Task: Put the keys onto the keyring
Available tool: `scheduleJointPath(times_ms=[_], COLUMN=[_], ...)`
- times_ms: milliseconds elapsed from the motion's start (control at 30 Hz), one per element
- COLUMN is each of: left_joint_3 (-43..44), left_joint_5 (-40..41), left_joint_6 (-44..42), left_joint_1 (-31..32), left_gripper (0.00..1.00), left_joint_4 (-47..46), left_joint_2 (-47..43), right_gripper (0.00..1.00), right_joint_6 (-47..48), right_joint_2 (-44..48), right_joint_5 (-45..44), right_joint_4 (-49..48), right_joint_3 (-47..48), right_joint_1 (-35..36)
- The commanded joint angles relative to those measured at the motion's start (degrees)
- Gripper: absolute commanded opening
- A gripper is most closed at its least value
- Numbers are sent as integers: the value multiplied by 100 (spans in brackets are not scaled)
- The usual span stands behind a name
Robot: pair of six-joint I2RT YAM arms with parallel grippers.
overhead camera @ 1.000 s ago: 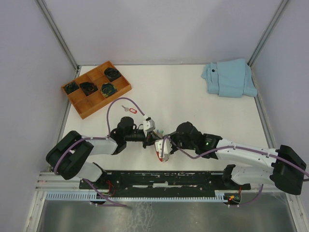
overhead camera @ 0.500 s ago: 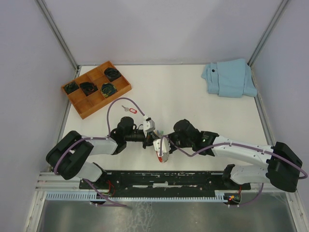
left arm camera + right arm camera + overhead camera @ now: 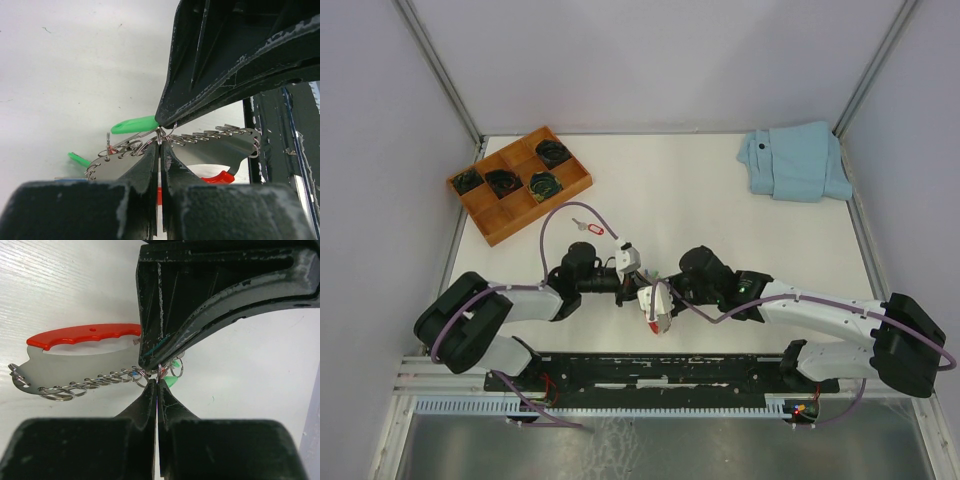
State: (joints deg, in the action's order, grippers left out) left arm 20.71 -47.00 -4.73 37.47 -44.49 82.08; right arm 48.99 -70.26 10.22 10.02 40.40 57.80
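My two grippers meet tip to tip just in front of the arm bases. The keyring (image 3: 220, 147) is a thin metal plate with a red curved band (image 3: 85, 335) and a row of small rings (image 3: 95, 384). My left gripper (image 3: 160, 150) is shut on one small ring at the plate's edge. From the other side, my right gripper (image 3: 158, 387) is shut on the same cluster of rings. A key with a green tag (image 3: 135, 124) hangs right at that pinch point. A key with a red tag (image 3: 590, 228) lies alone on the table further back.
A wooden tray (image 3: 535, 215) with dark coiled items stands at the back left. A folded light-blue cloth (image 3: 795, 160) lies at the back right. The black rail (image 3: 660, 370) of the arm bases runs just on the near side of the grippers.
My right gripper has closed onto the rings and its arm has shifted a little to the left. The left gripper has stayed shut in place.
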Motion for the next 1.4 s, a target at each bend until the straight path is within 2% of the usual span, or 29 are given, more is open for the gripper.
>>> scheduleJointPath(times_ms=[0, 433, 600, 767, 867, 1033, 1367], left_joint_3=[-55, -227, -144, -10, 22, 94, 177], left_joint_5=[21, 77, 40, 78, 34, -172, -204], left_joint_6=[20, 258, 163, 43, 26, 76, 82], left_joint_1=[14, 6, 6, 6, 7, 10, 19], left_gripper=[3, 3, 3, 20, 25, 29, 30], left_joint_4=[-681, -1204, -1000, -641, -584, -570, -506], left_joint_2=[-303, -319, -235, -197, -148, -47, 86], right_gripper=[1, 1, 1, 1, 1, 1, 1], right_joint_6=[-221, -523, -372, -172, -106, -53, 53], right_joint_2=[29, -5, 281, 520, 516, 376, 177], right_joint_5=[-233, -68, -312, -241, -136, -78, -9], right_joint_4=[73, -486, -615, -328, -238, -182, -86], right_joint_3=[-64, -429, -412, -140, -4, 133, 333], right_joint_1=[-60, -17, -7, -11, -5, 19, 103])
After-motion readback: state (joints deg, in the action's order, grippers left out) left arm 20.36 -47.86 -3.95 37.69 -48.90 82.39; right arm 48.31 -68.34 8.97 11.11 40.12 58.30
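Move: The wire rings joining the keys sit right at both hands' shut fingertips, within about 1 cm of each hand point. From the left hand, the near green key lies some 2 cm ahead, 1 cm right and 1 cm below. The red handle of the ring-edged blade lies about 4 cm back, 1 cm left and 4 cm below. Right keeps its pinch on the rings, dips, then rises about 2 cm; left rises slightly and lets go. ##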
